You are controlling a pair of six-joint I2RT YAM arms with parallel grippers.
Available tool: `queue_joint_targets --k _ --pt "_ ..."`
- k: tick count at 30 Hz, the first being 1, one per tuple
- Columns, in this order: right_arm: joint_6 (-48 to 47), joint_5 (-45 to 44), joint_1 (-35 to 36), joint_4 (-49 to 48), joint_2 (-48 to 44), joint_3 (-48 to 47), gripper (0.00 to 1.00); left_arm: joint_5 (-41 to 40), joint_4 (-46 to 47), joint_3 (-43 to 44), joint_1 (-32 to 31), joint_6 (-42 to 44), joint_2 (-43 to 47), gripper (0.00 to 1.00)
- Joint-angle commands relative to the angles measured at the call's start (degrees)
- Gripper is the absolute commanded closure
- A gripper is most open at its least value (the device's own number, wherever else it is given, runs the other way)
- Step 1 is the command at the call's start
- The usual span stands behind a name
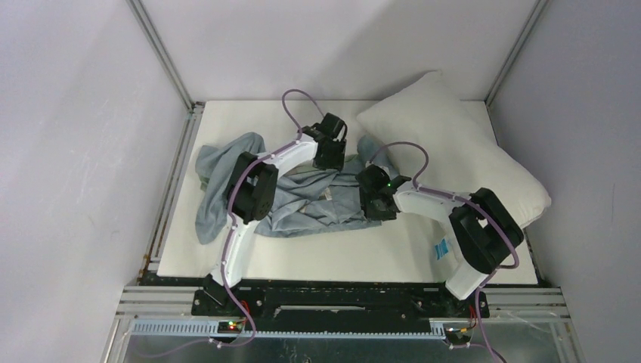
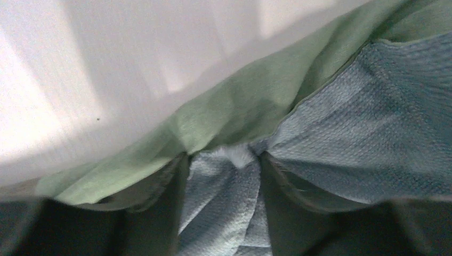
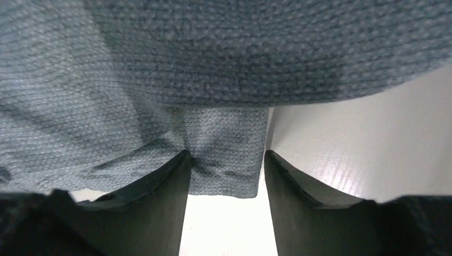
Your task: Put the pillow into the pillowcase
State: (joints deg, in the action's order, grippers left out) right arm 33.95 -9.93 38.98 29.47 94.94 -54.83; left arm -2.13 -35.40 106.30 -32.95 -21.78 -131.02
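The off-white pillow (image 1: 453,147) lies at the back right, its far end propped against the wall. The blue-grey pillowcase (image 1: 302,203) is crumpled on the table's left-centre. My left gripper (image 1: 330,157) points down onto its far edge. In the left wrist view its fingers (image 2: 162,213) stand apart with bunched blue cloth (image 2: 224,202) filling the gap, and the pale green inner side (image 2: 229,117) shows above. My right gripper (image 1: 376,203) is at the cloth's right edge. It (image 3: 226,156) is open around a hanging flap (image 3: 226,160), with a thin gap at the right finger.
White table (image 1: 340,253) walled on three sides, with metal frame posts at the back corners. A small blue-printed tag (image 1: 442,248) lies by the right arm's elbow. The left arm's elbow (image 1: 253,185) hangs over the pillowcase.
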Motion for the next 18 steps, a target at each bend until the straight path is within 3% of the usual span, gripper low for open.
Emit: queue_joint_targets --k 1,6,7,11,18 --pt "1.6 -1.2 0.8 -3.1 0.4 0.8 0.50 -5.6 -1.0 2.8 -0.7 -1.6 -1.0 0.54" --pt "1.9 -1.3 2.0 0.0 -3.8 0.4 0.95 -10.9 -1.5 3.0 1.0 -1.9 0.2 0.96" --pt "1.9 -1.7 2.4 1.6 -5.6 0.0 1.00 -11.9 -1.5 3.1 2.0 -1.9 1.1 0.99" --pt "1.7 -2.5 5.7 8.9 -13.9 -2.3 1.00 -12.5 -2.9 7.9 7.7 -1.4 3.6 1.00" --pt "8.5 -5.4 19.5 20.3 -19.7 -4.0 1.00 -11.9 -8.2 28.8 15.5 0.3 -1.2 1.00"
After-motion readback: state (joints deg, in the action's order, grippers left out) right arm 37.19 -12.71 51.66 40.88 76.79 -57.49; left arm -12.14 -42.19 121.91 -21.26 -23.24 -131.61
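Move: Both open hands straddle the pillowcase: its far edge, blue bordered by green, lies between the left fingers about 1 cm below, and its near right corner lies under the right fingers, about 1 cm right and 1 cm back. The white tag is roughly 7 cm back and 2 cm left of the left hand. From the right hand, the pillow's middle is some 14 cm ahead and 22 cm right, its blue label around 8 cm back and 17 cm right. Shut both grippers fully, pinching the pillowcase's far edge in the left and its near right corner in the right. Then swing the left hand about 11 cm left, nearly as far forward, and up, turning counter-clockwise, while the right lifts its corner some 10 cm, drawing it back and slightly left; keep both pinches and go faster as you rise. ##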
